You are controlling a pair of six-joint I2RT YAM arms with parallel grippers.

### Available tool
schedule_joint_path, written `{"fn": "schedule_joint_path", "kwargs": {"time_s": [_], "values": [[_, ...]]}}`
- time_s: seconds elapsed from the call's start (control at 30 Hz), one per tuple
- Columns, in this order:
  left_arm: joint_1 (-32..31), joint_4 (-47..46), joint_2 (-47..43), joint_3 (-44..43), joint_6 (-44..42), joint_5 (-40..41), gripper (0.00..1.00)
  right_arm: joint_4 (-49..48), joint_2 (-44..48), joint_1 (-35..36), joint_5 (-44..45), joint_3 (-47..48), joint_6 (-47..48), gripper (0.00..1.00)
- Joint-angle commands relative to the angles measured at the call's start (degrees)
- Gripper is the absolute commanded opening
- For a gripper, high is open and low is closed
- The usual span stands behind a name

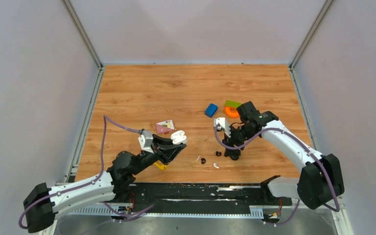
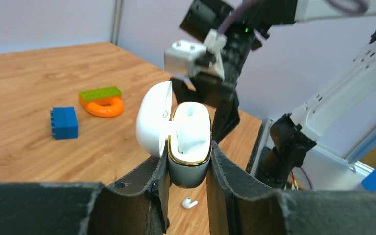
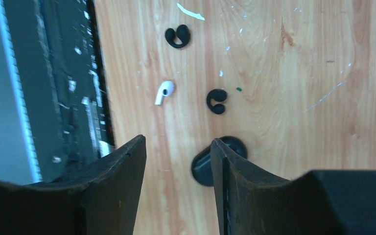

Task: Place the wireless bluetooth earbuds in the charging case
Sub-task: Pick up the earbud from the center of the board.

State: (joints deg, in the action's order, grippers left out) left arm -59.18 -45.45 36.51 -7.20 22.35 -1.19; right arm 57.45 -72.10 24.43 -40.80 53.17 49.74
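My left gripper (image 1: 176, 142) is shut on a white charging case (image 1: 178, 137) with its lid open, held above the table; in the left wrist view the case (image 2: 190, 147) stands upright between my fingers, gold-rimmed. Whether a bud sits inside I cannot tell. My right gripper (image 1: 231, 148) is open and empty, pointing down at the table. In the right wrist view a white earbud (image 3: 164, 92) and two black earbuds (image 3: 177, 36) (image 3: 217, 101) lie ahead of my right gripper (image 3: 176, 143). A thin white scrap (image 3: 190, 11) lies farther off. One white earbud (image 2: 189, 202) shows under the case.
A black rounded case (image 3: 200, 166) lies partly behind my right finger. A blue block (image 1: 210, 109), a green block (image 1: 233, 104) and an orange ring (image 1: 231, 112) sit behind the right arm. A pink card (image 1: 165, 127) and a yellow piece (image 1: 161, 165) lie by the left gripper.
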Motion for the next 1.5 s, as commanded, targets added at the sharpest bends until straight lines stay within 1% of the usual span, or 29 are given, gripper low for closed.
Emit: {"fn": "schedule_joint_path", "kwargs": {"time_s": [0.0, 0.13, 0.27, 0.4, 0.5, 0.77, 1.1, 1.27, 1.47], "values": [[-0.2, 6.2, -3.7, -3.7, -3.5, 3.6, 0.00, -10.4, -4.4, 2.8, 2.9, -1.7, 13.4, 0.52], [-0.2, 7.3, -2.9, -6.1, -4.1, 3.2, 0.00, -16.7, -10.7, 6.5, 7.6, -4.0, 19.5, 0.51], [-0.2, 9.4, -3.6, -8.3, -4.4, 3.1, 0.00, -20.8, -14.0, 9.8, 12.1, -5.8, 25.7, 0.50], [-0.2, 12.1, -6.0, -9.0, -5.4, 4.5, 0.00, -22.2, -15.2, 12.2, 15.0, -6.9, 29.9, 0.50], [-0.2, 13.6, -6.5, -9.5, -6.3, 4.8, 0.00, -21.6, -15.1, 13.9, 15.5, -7.5, 31.7, 0.50], [-0.2, 12.9, -5.6, -9.0, -5.8, 4.4, 0.00, -18.3, -15.3, 18.5, 15.2, -7.9, 32.2, 0.51], [-0.2, 13.0, -5.8, -8.9, -5.9, 4.2, 0.00, -15.5, -18.4, 21.8, 15.7, -8.3, 31.3, 0.47], [-0.2, 13.0, -6.0, -8.9, -5.9, 4.0, 0.00, -14.0, -18.8, 22.3, 17.7, -9.1, 31.2, 0.47], [-0.2, 12.5, -5.8, -8.9, -5.5, 3.7, 0.00, -14.7, -18.1, 22.3, 21.5, -11.2, 31.8, 0.47]]}}
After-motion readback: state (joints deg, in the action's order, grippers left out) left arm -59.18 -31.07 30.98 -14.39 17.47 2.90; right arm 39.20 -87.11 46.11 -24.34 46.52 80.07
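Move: The earbud lies on the board about 4 cm back and 3 cm to the left of my right hand, 11 cm below it. Around it, the near black earpiece sits 2 cm ahead and 2 cm left of my hand, the far black earpiece 8 cm left and 1 cm back, and the black mouse 4 cm right and 1 cm ahead, all at board level. From my left hand the earbud is roughly 15 cm to the right, level fore and aft, 23 cm down. I drop my right hand about 10 cm towards the board, easing a little forward on the way, then slide low to the left and back beside the earbud. Meanwhile I swing the wrist some 45 degrees counter-clockwise and tip the open fingers more steeply down. My left hand keeps hold of the charging case and lifts it 2 to 3 cm. ##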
